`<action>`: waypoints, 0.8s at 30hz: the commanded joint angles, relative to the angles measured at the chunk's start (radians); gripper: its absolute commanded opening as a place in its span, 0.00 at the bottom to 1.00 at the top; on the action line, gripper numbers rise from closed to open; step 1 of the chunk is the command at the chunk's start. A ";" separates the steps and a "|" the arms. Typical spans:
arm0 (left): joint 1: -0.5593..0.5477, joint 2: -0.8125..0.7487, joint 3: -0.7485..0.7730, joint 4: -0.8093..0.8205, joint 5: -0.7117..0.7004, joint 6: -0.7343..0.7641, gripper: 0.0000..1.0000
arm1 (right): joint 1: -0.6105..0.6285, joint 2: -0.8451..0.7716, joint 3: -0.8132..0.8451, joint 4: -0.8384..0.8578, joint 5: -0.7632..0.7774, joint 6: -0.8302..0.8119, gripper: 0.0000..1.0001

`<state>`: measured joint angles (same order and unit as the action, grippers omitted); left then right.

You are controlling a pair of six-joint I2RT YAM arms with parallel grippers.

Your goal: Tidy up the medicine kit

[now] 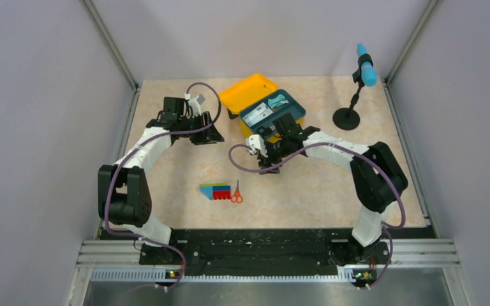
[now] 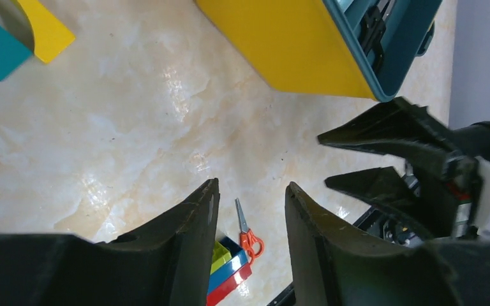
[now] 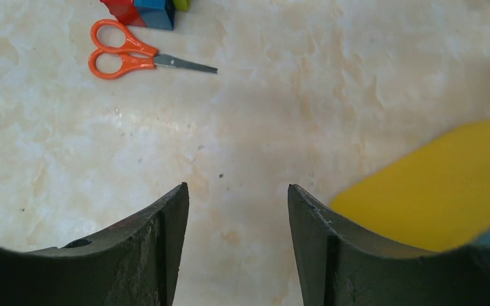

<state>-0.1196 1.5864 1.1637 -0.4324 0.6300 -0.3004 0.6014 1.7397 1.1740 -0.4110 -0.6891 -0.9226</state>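
Note:
The medicine kit (image 1: 250, 93) is a yellow box standing open at the back of the table, with a dark teal tray (image 1: 272, 109) of items in its base. My left gripper (image 1: 208, 135) hangs to the kit's left, open and holding nothing (image 2: 252, 185). The left wrist view shows the kit's yellow wall (image 2: 293, 44) ahead. My right gripper (image 1: 265, 160) is just in front of the kit, open and empty (image 3: 237, 187) over bare table, with the kit's yellow side (image 3: 440, 185) at its right.
Orange scissors (image 1: 236, 193) and a multicoloured toy block (image 1: 215, 190) lie side by side in the middle front of the table. A black stand (image 1: 346, 118) holding a blue-tipped tool (image 1: 365, 66) is at the back right. Walls enclose the table on three sides.

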 commanded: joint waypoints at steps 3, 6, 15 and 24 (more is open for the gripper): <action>0.106 -0.006 -0.097 -0.001 0.048 -0.009 0.44 | 0.092 0.127 0.148 -0.035 -0.038 -0.138 0.58; 0.148 -0.016 -0.071 -0.172 0.070 0.078 0.44 | 0.126 0.161 0.169 -0.072 -0.056 -0.201 0.59; 0.285 -0.163 -0.334 -0.096 0.118 -0.079 0.46 | 0.231 0.270 0.237 -0.237 -0.086 -0.391 0.60; 0.290 -0.283 -0.510 -0.119 0.146 -0.114 0.50 | 0.311 0.344 0.286 -0.317 -0.089 -0.491 0.57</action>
<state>0.1677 1.3502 0.6960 -0.5552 0.7334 -0.3954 0.8848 2.0560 1.4117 -0.6880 -0.7475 -1.3479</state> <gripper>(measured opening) 0.486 0.578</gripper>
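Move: The scissors lie about 12 cm to the right hand's left, 7 cm back and 11 cm below; the brick stack is just beyond them, some 20 cm left and 7 cm back, while the medicine kit stands about 20 cm straight ahead of this hand. From the left hand, the brick stack is roughly 13 cm back, 2 cm left and 15 cm below, the scissors 14 cm back and 6 cm right, the yellow-teal toy 14 cm ahead and 7 cm left. The right hand leaves the front of the kit and sweeps in on the scissors, first mostly left and then mostly back, about 9 cm back and 8 cm left in all, sinking some 6 cm and turning about 35 degrees counter-clockwise, its fingers held open, until one fingertip hangs close over the scissors where the handles meet the blades. The left hand meanwhile swings left and then draws back about 12 cm towards the brick stack, dropping some 7 cm as its half-open fingers tip steeper downwards and turn counter-clockwise, and ends beside and above the stack without touching it. ##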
